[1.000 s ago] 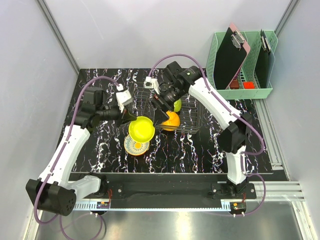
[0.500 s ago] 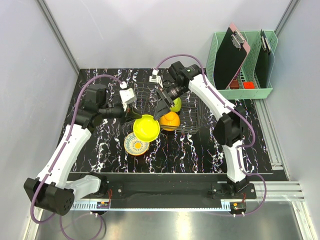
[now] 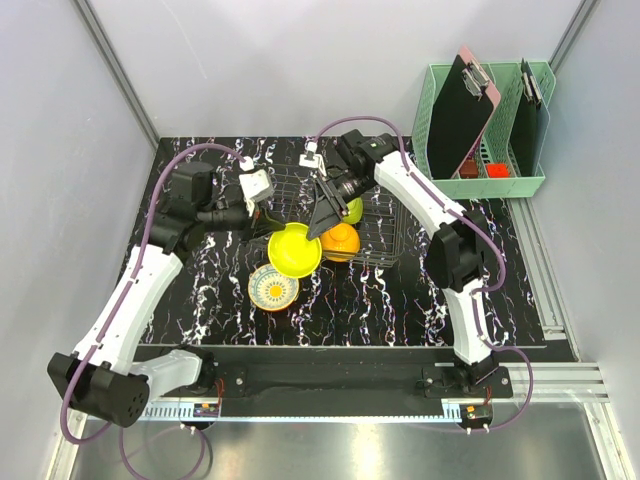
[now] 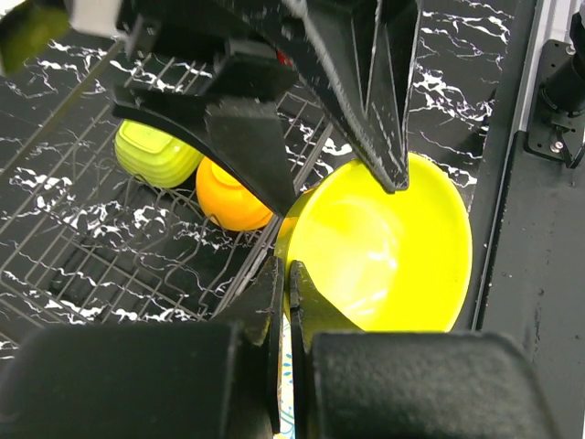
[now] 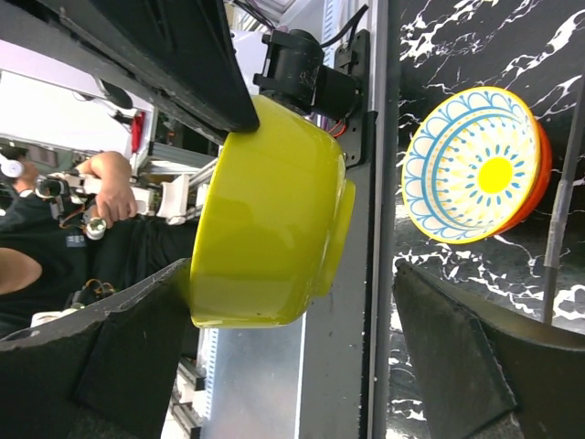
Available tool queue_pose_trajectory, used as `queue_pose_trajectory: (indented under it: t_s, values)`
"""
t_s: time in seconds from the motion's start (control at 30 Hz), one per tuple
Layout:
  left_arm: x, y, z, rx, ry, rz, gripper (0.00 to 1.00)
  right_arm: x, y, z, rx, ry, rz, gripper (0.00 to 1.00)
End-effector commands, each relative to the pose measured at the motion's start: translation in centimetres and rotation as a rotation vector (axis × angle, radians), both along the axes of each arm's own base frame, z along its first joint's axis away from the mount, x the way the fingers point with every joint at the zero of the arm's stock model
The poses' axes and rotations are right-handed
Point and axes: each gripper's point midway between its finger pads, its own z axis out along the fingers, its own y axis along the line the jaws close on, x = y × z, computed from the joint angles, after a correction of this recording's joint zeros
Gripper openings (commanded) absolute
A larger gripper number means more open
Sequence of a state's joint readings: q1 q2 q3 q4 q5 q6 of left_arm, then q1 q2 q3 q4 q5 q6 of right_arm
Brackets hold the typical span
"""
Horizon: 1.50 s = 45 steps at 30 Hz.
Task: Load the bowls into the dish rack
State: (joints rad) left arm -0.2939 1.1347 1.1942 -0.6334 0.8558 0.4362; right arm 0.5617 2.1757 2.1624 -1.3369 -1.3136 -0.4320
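Observation:
My left gripper is shut on the rim of the yellow-green bowl, which it holds tilted just off the dish rack's front left corner. In the left wrist view the fingertips pinch that bowl's rim. My right gripper is open, its fingers straddling the yellow-green bowl. Inside the rack sit an orange bowl and a lime green bowl. A bowl with a cream-white patterned inside and an orange outside rests on the table.
A mint-green plastic basket with clipboards stands at the back right, on the black marbled table. Both arms crowd the rack's left side. The stacked bowls lie just below the held bowl.
My left arm has carried the yellow-green bowl up and to the right, closer to the rack. The right gripper has stayed open by the rack's front left, now around the bowl.

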Motion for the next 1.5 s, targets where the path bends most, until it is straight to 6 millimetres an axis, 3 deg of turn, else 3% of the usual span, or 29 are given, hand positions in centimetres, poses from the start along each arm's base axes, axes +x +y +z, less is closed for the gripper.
queue_pose_trajectory:
  t_s: [0.0, 1.0, 1.27, 1.47]
  values:
    - [0.8, -0.5, 3.2, -0.037, -0.108, -0.007, 0.0, -1.8, -0.6, 1.2, -0.023, 0.147, 0.008, 0.96]
    - [2.2, -0.2, 2.7, 0.033, -0.169, 0.04, 0.0, -2.4, -0.5, 2.2, 0.036, 0.228, 0.022, 0.71]
    - [2.2, -0.3, 2.9, 0.027, -0.17, 0.038, 0.0, -2.7, -0.1, 1.8, 0.031, 0.243, 0.032, 0.54]
    - [2.2, -0.4, 2.9, 0.026, -0.166, 0.038, 0.0, -2.8, 0.0, 1.5, 0.022, 0.235, 0.037, 0.31]
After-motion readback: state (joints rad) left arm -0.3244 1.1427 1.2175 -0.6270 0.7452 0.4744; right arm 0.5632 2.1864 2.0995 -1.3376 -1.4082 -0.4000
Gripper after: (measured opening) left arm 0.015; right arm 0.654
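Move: Between the hands, held by the left at its rim, is the yellow-green bowl: its middle about 4 cm left and 3 cm back of the right hand, 1 cm lower, and from the left hand some 4 cm right, 4 cm back and 3 cm below. From the right hand, the patterned bowl lies about 10 cm left, 5 cm back, 20 cm down; the orange bowl in the rack about 6 cm ahead, 6 cm right, 18 cm down. Closing from wide open to about two thirds, the right fingers clamp the yellow-green bowl across its depth, one at the rim side, one at the base, while that hand eases back 1 cm and rolls some 8 degrees, forward side dipping. The left keeps its shut pinch on the rim and edges the bowl forward about 1.5 cm, deeper between the right fingers, then holds still. ##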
